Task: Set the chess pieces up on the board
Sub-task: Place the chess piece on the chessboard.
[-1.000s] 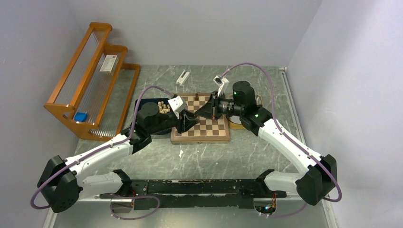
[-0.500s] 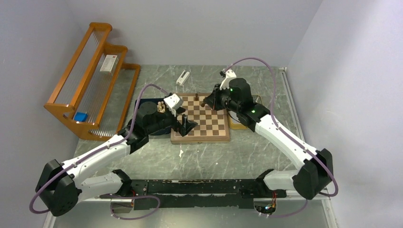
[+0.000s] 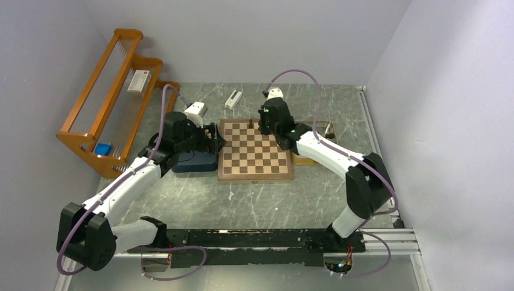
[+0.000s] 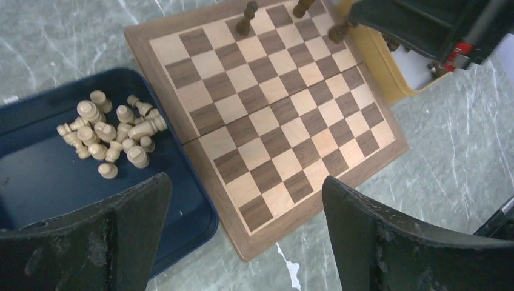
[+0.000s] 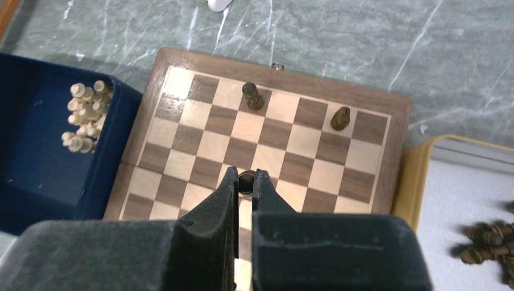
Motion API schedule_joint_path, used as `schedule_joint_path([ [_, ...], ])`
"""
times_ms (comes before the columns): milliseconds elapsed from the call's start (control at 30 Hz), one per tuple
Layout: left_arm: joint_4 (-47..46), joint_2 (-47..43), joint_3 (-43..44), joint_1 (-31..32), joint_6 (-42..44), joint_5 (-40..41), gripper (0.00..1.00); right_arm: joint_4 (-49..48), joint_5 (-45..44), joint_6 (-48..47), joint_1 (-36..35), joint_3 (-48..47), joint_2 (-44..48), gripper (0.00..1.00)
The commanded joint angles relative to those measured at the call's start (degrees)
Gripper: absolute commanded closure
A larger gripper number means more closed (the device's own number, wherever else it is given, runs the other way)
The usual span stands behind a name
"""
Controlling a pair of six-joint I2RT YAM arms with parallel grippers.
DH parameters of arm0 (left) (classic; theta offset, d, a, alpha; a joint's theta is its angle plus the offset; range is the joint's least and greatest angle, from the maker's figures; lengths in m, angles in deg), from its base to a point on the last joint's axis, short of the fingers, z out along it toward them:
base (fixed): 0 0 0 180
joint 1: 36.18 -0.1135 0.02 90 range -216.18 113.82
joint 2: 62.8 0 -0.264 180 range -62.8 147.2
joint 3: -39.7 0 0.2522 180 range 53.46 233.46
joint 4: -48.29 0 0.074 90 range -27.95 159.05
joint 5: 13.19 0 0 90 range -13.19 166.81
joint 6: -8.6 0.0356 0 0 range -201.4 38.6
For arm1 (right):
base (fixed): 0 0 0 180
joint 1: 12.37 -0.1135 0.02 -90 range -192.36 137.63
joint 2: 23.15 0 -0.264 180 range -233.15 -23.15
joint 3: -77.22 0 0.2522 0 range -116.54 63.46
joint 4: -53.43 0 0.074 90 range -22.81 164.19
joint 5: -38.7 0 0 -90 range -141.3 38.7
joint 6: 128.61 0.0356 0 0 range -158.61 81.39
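Observation:
The board (image 3: 255,153) lies mid-table. Two dark chess pieces (image 5: 253,96) (image 5: 340,118) stand on its far rows. My right gripper (image 5: 246,176) is shut on a third dark piece (image 5: 246,183), holding it above the board's far part; from above it hangs at the far edge (image 3: 262,126). Several cream pieces (image 4: 112,136) lie heaped in the dark blue tray (image 4: 36,182) left of the board. More dark pieces (image 5: 491,237) lie in the yellow tray (image 5: 418,176) on the right. My left gripper (image 4: 245,182) is wide open and empty above the board's near-left corner and the tray's edge (image 3: 213,140).
An orange wooden rack (image 3: 112,103) stands at the far left with a small box and a blue item on it. A white oblong object (image 3: 233,98) lies on the marble table behind the board. Walls close in the left, back and right.
My left gripper opened and drew back left from the board toward the blue tray. My right arm moved forward to the board's far edge, still shut on the dark piece.

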Motion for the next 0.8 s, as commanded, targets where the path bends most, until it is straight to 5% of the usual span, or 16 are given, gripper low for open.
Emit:
schedule_joint_path([
  [0,8.7,-1.4,2.8,-0.2,0.8,0.5,0.02,-6.6,-5.7,-2.0,-1.1,-2.9,-4.1,1.00],
  [267,9.2,-8.8,-1.4,0.1,2.2,-2.9,0.02,-9.6,-10.7,-2.7,-1.8,-7.7,-13.6,1.00],
  [767,11.6,-12.1,-2.4,3.5,5.4,3.8,0.02,-16.5,-19.3,-4.0,-2.1,-5.5,-18.8,1.00],
])
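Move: The right hand holds a dark chess piece; it seems meant for the empty light far-row square, about 10 cm ahead, in line sideways and some 13 cm below. Also on the far row, a round-headed dark piece stands roughly 10 cm ahead and 3 cm left, and a notched dark piece 10 cm ahead and 6 cm right, both 12 cm below. From the empty left hand that square is around 17 cm ahead, 13 cm right and 14 cm below. Right hand carries its piece some 6 cm forward and down towards the far row; empty left backs off. ##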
